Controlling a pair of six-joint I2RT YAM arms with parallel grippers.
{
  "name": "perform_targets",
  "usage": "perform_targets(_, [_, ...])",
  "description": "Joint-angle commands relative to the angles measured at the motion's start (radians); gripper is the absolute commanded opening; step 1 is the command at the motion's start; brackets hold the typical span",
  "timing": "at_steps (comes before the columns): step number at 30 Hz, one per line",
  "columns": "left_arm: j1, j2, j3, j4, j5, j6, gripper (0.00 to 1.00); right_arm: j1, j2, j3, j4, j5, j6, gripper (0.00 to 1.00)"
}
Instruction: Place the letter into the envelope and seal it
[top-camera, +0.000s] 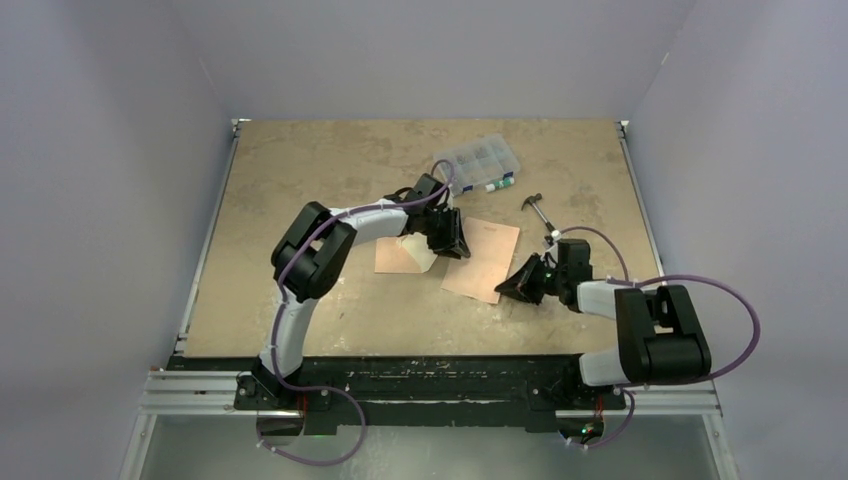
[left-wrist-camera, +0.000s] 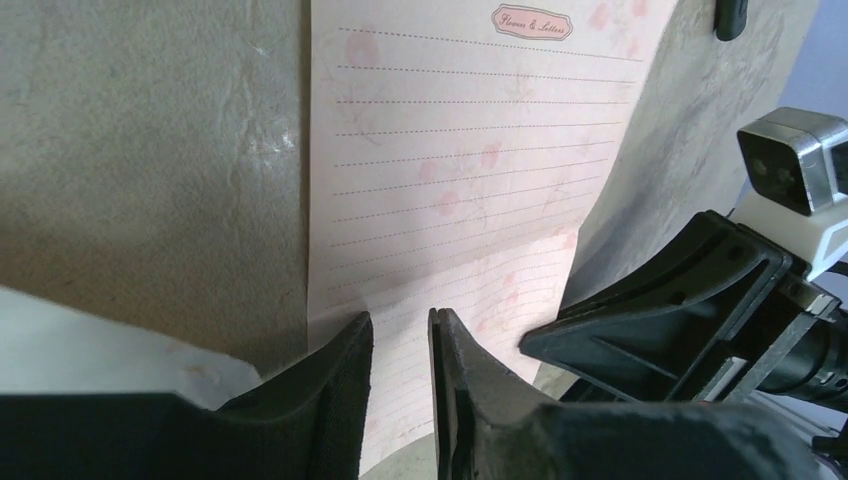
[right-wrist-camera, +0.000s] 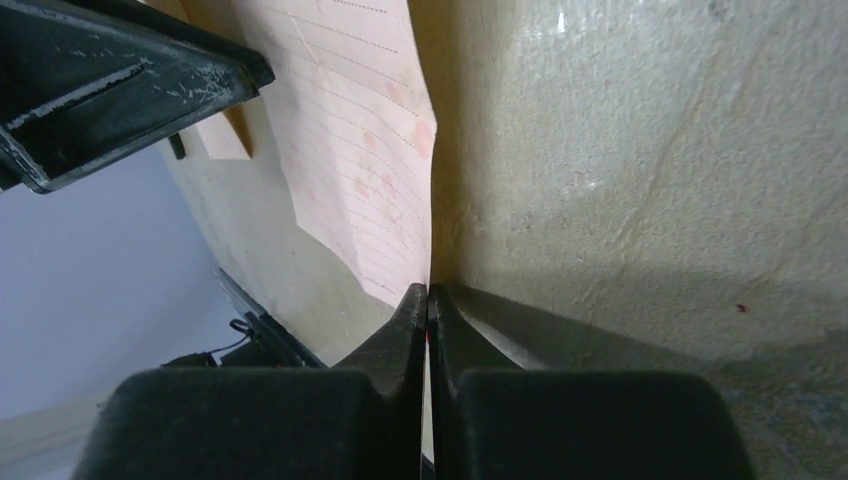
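Observation:
The letter (top-camera: 481, 258), a salmon sheet with dotted lines, lies flat on the table right of centre. My right gripper (top-camera: 517, 284) is shut on its near right edge; in the right wrist view the paper (right-wrist-camera: 360, 150) runs into the closed fingertips of that gripper (right-wrist-camera: 428, 295). The left gripper (top-camera: 447, 240) stands over the letter's left edge, its jaws a narrow gap apart with only the sheet (left-wrist-camera: 470, 150) showing behind the gap (left-wrist-camera: 400, 325). The envelope (top-camera: 397, 257) lies just left of the letter, with its pale cream flap (left-wrist-camera: 90, 345) open.
A clear plastic compartment box (top-camera: 478, 162) sits at the back of the table. A small dark tool (top-camera: 535, 205) lies right of it, beyond the letter's far corner. The two grippers are close together over the letter. Grey walls enclose the table.

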Motion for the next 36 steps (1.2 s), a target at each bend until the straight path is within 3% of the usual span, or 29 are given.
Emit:
perform_targets(1, [0.026,-0.123,-0.015,0.087,-0.011,0.003,0.31,0.006,-0.095,0.019,0.014,0.059,0.028,0.0])
perform_targets(4, [0.052,-0.202,0.006,0.164,0.02,-0.009,0.48,0.006,-0.202,0.088,-0.046,0.059,0.005,0.0])
perform_targets(8, [0.071,-0.319,0.017,0.218,-0.028,0.012,0.8,0.006,-0.293,0.222,-0.078,0.003,-0.035,0.0])
perform_targets(9, [0.078,-0.34,0.024,0.219,-0.036,0.022,0.83,0.006,-0.304,0.251,-0.073,-0.017,-0.033,0.0])
perform_targets(14, [0.133,-0.414,0.07,0.194,-0.024,0.038,0.84,0.005,-0.335,0.396,-0.043,-0.096,-0.013,0.0])
perform_targets(20, [0.172,-0.464,0.088,0.222,0.051,0.124,0.84,0.005,-0.324,0.535,0.107,-0.243,0.062,0.0])
perform_targets(24, [0.179,-0.458,0.128,0.231,0.118,0.065,0.84,0.008,-0.318,0.601,0.224,-0.341,0.117,0.0])
perform_targets(29, [0.179,-0.438,0.183,0.295,0.171,-0.176,0.84,0.01,-0.318,0.671,0.327,-0.401,0.167,0.0])
perform_targets(34, [0.177,-0.447,0.087,0.674,0.221,-0.624,0.84,0.015,-0.307,0.72,0.409,-0.371,0.241,0.0])
perform_targets(36, [0.176,-0.441,0.075,0.722,0.233,-0.743,0.84,0.02,-0.301,0.727,0.472,-0.345,0.307,0.0])
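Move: The letter lies flat under both hands: its middle is about 4 cm to the left hand's right and 1 cm back, some 2 cm below. From the right hand, whose nearly shut fingers already have its near right edge, it is 7 cm ahead, 3 cm left and about 1 cm below. From the left hand, the envelope is 11 cm left and 2 ahead, the compartment box 21 ahead and 3 right. The hammer is 16 cm ahead and 10 right of the right hand. Keeping the letter's near right edge pinched in its shut fingers, the right hand rises quickly some 40 cm, swinging a little forward and then part of the way back, while its wrist tips up by about 65 degrees. The left hand comes free of the letter and opens wide early on, climbing about 36 cm alongside with an early reach forward and a brief slowing part-way, its wrist rolling so that the fingers come up from the table to face the raised letter. ##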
